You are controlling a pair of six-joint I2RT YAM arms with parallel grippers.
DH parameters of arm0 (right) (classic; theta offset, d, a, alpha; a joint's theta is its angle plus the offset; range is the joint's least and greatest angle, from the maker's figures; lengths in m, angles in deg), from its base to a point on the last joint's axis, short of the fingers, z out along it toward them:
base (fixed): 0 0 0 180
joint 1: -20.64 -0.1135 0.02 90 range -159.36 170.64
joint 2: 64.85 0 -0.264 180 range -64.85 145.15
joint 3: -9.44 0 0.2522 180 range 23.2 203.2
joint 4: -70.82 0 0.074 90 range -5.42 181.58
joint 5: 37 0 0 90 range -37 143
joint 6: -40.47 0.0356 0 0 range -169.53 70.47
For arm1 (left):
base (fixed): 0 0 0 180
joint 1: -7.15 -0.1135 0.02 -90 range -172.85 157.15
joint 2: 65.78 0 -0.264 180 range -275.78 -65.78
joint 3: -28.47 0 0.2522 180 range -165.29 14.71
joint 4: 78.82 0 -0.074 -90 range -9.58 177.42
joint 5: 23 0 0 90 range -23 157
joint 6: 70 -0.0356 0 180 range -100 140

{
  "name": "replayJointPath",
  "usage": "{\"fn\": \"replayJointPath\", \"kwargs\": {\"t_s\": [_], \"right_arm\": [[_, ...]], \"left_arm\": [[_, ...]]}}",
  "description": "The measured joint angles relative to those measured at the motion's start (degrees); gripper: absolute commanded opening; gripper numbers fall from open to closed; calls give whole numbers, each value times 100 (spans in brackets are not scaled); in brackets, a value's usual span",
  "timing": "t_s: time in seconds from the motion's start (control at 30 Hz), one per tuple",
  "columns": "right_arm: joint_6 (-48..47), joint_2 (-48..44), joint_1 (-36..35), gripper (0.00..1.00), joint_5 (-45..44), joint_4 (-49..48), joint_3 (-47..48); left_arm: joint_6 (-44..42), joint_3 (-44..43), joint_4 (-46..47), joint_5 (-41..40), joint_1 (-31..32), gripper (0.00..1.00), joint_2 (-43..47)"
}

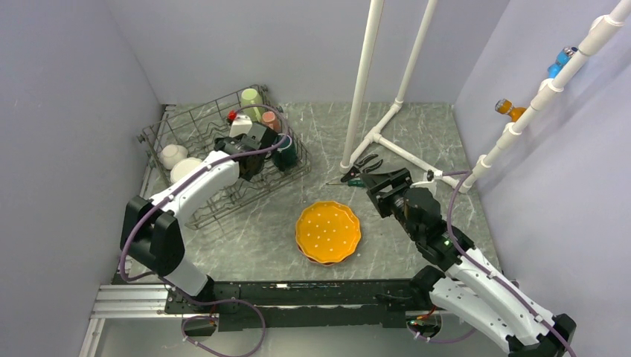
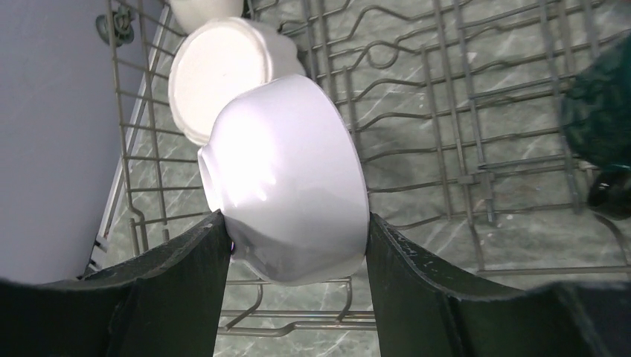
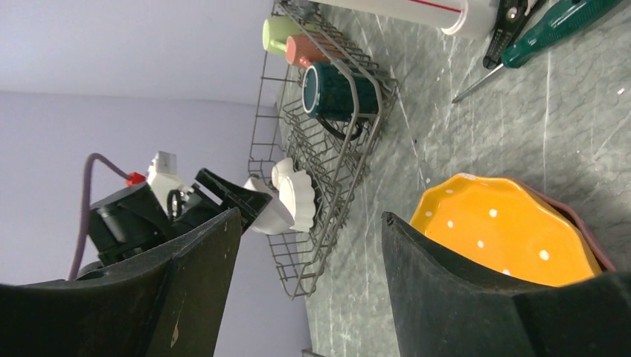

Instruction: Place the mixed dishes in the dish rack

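My left gripper (image 2: pixel 294 223) is shut on the plain white bowl (image 2: pixel 286 175), one finger on each side of it, tilted on its side over the wires of the dish rack (image 1: pixel 199 128). Just beyond it the scalloped bowl (image 2: pixel 223 74) lies upside down on the rack. The pale green mug (image 1: pixel 251 98), pink mug (image 1: pixel 271 120) and dark teal mug (image 1: pixel 285 152) sit along the rack's right side. Orange white-dotted plates (image 1: pixel 328 232) lie stacked on the table. My right gripper (image 1: pixel 387 177) hovers open beyond them, nothing between its fingers (image 3: pixel 201 282).
Black-handled pliers (image 1: pixel 364 165) and a green screwdriver (image 1: pixel 350 182) lie just past the right gripper, by the foot of white PVC pipes (image 1: pixel 361 89). More pipe runs up the right wall. Grey walls close in the table on three sides; the rack stands against the left wall.
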Motion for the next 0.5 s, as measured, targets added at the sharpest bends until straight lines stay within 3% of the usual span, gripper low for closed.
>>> {"fn": "replayJointPath", "kwargs": {"t_s": [0.2,0.5], "right_arm": [[-295,-221,15,70,-146,59,-17],[-732,-487,22,70,-313,107,-251]], "left_arm": [[52,280,-251,238,-422,0,142],[-72,1189,-306,437,-562,0,409]]}}
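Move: The left hand holds the small white bowl over the rack. The free space it is being taken to, in the rack's near-left part, lies about 6 cm back, 6 cm to the left and 11 cm below. The scalloped bowl stands some 14 cm to the left and 3 cm ahead, the round bowl 19 cm left and 10 cm ahead, the teal mug 19 cm right and 11 cm ahead, all roughly 10 cm lower. From the right hand that space is about 52 cm left, 4 cm ahead and 17 cm down. Keeping its pinch on the small white bowl, the left hand first swings left and then draws back and sinks as well, about 5 cm each way by the end, bringing the bowl down towards the free space at the rack's near-left corner, on the near side of the scalloped bowl. On the way the wrist tips the fingers some 10 degrees further down, and the fingers neither open nor tighten; whether the bowl touches the wires can't be made out. ##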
